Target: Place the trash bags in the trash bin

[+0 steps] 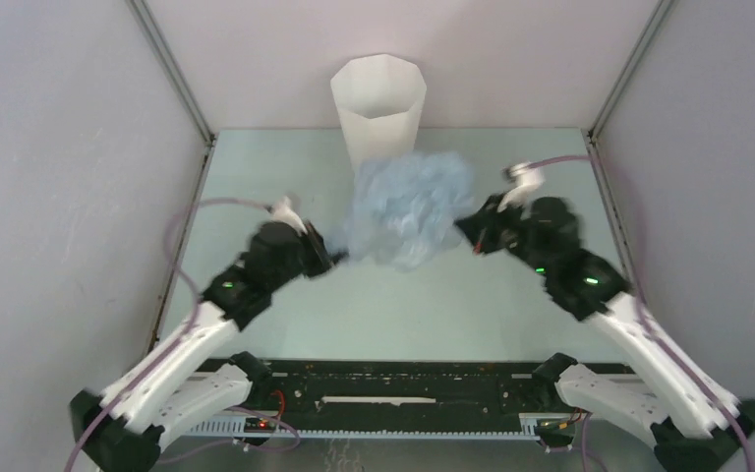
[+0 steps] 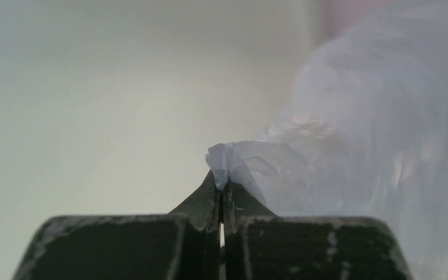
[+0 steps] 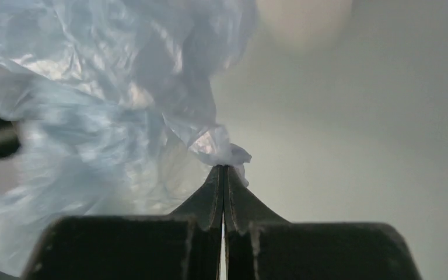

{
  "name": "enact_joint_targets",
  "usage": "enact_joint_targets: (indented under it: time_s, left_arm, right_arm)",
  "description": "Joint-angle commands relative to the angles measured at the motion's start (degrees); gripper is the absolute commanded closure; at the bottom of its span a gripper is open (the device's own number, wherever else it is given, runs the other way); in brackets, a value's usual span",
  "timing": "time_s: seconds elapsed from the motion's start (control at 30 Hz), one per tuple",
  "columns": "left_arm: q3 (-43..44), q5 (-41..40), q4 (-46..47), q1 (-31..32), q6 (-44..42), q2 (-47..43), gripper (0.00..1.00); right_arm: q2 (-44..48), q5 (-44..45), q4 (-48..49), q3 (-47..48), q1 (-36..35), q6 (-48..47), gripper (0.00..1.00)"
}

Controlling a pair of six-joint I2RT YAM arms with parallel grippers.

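The pale-blue trash bag [image 1: 410, 208] hangs crumpled between my two grippers, just in front of the tall white faceted trash bin [image 1: 377, 106] at the back centre. My left gripper [image 1: 328, 253] is shut on the bag's left edge; the pinched film [image 2: 224, 166] shows at its tips [image 2: 221, 185]. My right gripper [image 1: 468, 230] is shut on the bag's right edge; the pinched film [image 3: 224, 153] bunches at its tips [image 3: 224, 170]. The bag [image 2: 379, 134] fills the right of the left wrist view and the left of the right wrist view [image 3: 99, 111].
The pale green table [image 1: 393, 305] is walled by grey panels on the left, right and back. The arm bases and a black rail [image 1: 393, 388] sit at the near edge. The bin shows as a blurred pale shape [image 3: 303, 20] at the top of the right wrist view.
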State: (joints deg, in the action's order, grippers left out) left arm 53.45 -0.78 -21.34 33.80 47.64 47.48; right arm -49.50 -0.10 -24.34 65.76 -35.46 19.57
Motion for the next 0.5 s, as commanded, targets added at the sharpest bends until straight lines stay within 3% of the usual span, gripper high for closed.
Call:
enact_joint_targets:
  time_s: [0.0,0.13,0.27,0.37,0.47]
  left_arm:
    - [-24.3,4.7,-5.6,-0.2,6.6,1.9,1.0]
    - [-22.5,2.6,-4.4,-0.4,6.8,-5.4,1.0]
    - [-6.2,7.7,-3.9,-6.0,4.7,1.7,1.0]
    - [20.7,9.3,-8.6,-7.3,0.1,10.6,1.0]
    - [48.2,4.2,-14.6,-3.3,-6.8,16.5,1.0]
  right_arm:
    - [-9.2,-10.2,-7.4,-22.3,-0.8,9.5,1.0]
    - [-7.0,-8.7,-6.3,-20.2,-2.2,9.5,1.0]
    - [-11.2,-11.1,-9.5,-4.0,5.7,8.7,1.0]
    - [-19.1,-10.7,-20.5,25.3,8.4,5.7,1.0]
    - [-24.0,-2.9,-29.2,54.9,1.3,-0.6,1.0]
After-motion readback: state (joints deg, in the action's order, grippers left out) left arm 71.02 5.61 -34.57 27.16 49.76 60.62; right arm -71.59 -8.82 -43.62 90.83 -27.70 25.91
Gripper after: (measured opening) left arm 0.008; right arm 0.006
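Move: The trash bin stands about 26 cm ahead of the left hand and 6 cm to its right; from the right hand it is some 26 cm ahead and 15 cm to the left. Its middle is roughly 17 cm below the left hand and 23 cm below the right. The held trash bag billows between them, its bulk around 7 cm ahead of both, 10 cm right of the left hand and 11 cm left of the right. The bag, still pinched by its edge in both shut grippers, is whipped down hard and fast, some 25 cm and a little back towards the bases, then swung straight up and forward again to about the starting height, slightly nearer the bin. The wrists tip down roughly 40 degrees on the downstroke and come partly back on the upstroke. ##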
